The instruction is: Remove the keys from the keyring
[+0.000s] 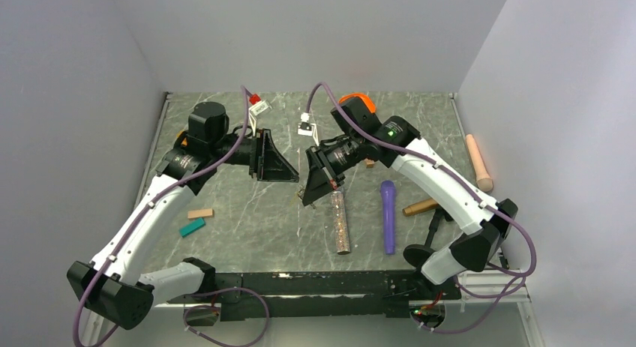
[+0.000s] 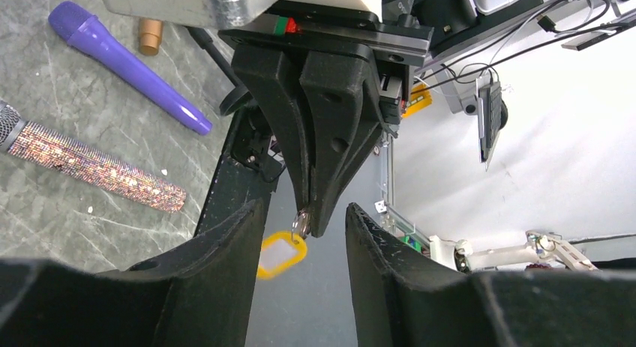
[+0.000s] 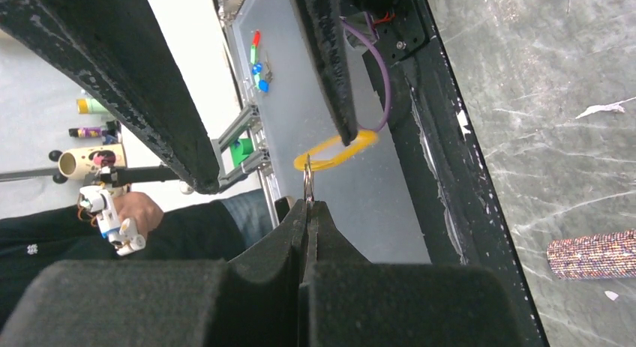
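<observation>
My right gripper [image 1: 304, 195] [image 3: 309, 204] is shut on a thin metal keyring [image 3: 307, 183] [image 2: 301, 223], which sticks out just past its tips above the middle of the table. From the ring hangs a flat yellow piece with a pale middle [image 2: 281, 255] [image 3: 335, 152], a key tag. My left gripper [image 1: 295, 176] [image 2: 305, 208] faces the right one tip to tip. It is open, and its two fingers [image 2: 225, 264] stand on either side of the right gripper's tip and the ring without touching either. The yellow piece sits close to the left-hand finger.
A glittery microphone [image 1: 340, 221] and a purple microphone [image 1: 388, 216] lie on the marble table [image 1: 247, 234] below the right arm. A wooden cylinder [image 1: 420, 207] and a beige pestle [image 1: 478, 161] lie further right. A tan block [image 1: 200, 213] and a teal block [image 1: 192, 227] lie on the left.
</observation>
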Controlling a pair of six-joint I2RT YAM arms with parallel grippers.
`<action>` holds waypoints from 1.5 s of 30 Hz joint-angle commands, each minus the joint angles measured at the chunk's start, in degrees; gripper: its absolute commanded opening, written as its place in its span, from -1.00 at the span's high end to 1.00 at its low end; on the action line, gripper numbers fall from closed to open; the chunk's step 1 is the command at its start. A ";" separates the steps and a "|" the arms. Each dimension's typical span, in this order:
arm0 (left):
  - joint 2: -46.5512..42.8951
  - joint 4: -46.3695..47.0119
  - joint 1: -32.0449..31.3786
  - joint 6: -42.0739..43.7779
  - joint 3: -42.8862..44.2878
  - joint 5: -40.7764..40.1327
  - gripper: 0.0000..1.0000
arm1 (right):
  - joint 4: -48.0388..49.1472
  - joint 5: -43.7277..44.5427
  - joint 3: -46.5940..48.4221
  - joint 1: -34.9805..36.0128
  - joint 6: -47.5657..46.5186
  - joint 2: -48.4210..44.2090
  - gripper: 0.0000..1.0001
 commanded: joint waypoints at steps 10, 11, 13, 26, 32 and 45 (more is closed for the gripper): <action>-0.39 1.60 0.03 1.27 -0.40 2.54 0.17 | -1.36 1.88 3.99 0.07 -2.70 0.53 1.00; -0.46 1.34 0.06 1.42 -0.50 2.35 0.17 | -1.44 2.04 4.17 0.09 -2.72 0.50 1.00; -0.47 0.52 0.02 1.83 -0.44 2.08 0.17 | -1.42 2.19 4.37 0.16 -2.72 0.44 1.00; 0.61 -1.64 -2.58 2.22 0.56 1.17 0.35 | -0.33 2.62 4.21 0.15 -2.38 -0.37 1.00; 0.86 -2.54 -3.73 2.59 1.17 0.03 0.47 | -0.22 2.98 4.21 0.15 -2.26 -0.99 1.00; 1.37 -4.32 -5.25 3.26 3.11 -2.16 0.73 | 0.23 3.67 3.54 0.09 -2.03 -2.41 1.00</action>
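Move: The keyring, its metal end sticking out of the right fingertips, lies just off the half-open left fingers: about 2 cm back, 2 cm right and 2 cm below that hand. Its yellow tag hangs about 3 cm lower and 1 cm farther back than the ring. The glitter microphone on the table is some 10 cm ahead of the left hand, 12 cm right and 30 cm below. From the right hand the keyring is barely 1 cm left and 1 cm below. The keyring stays pinched in the shut right fingers, held nearly still while that wrist tips up a few degrees. The left hand waits briefly, then eases down, back and right onto the metal end, about 2.5 cm in all, its fingers closing from half open to nearly shut around it. ##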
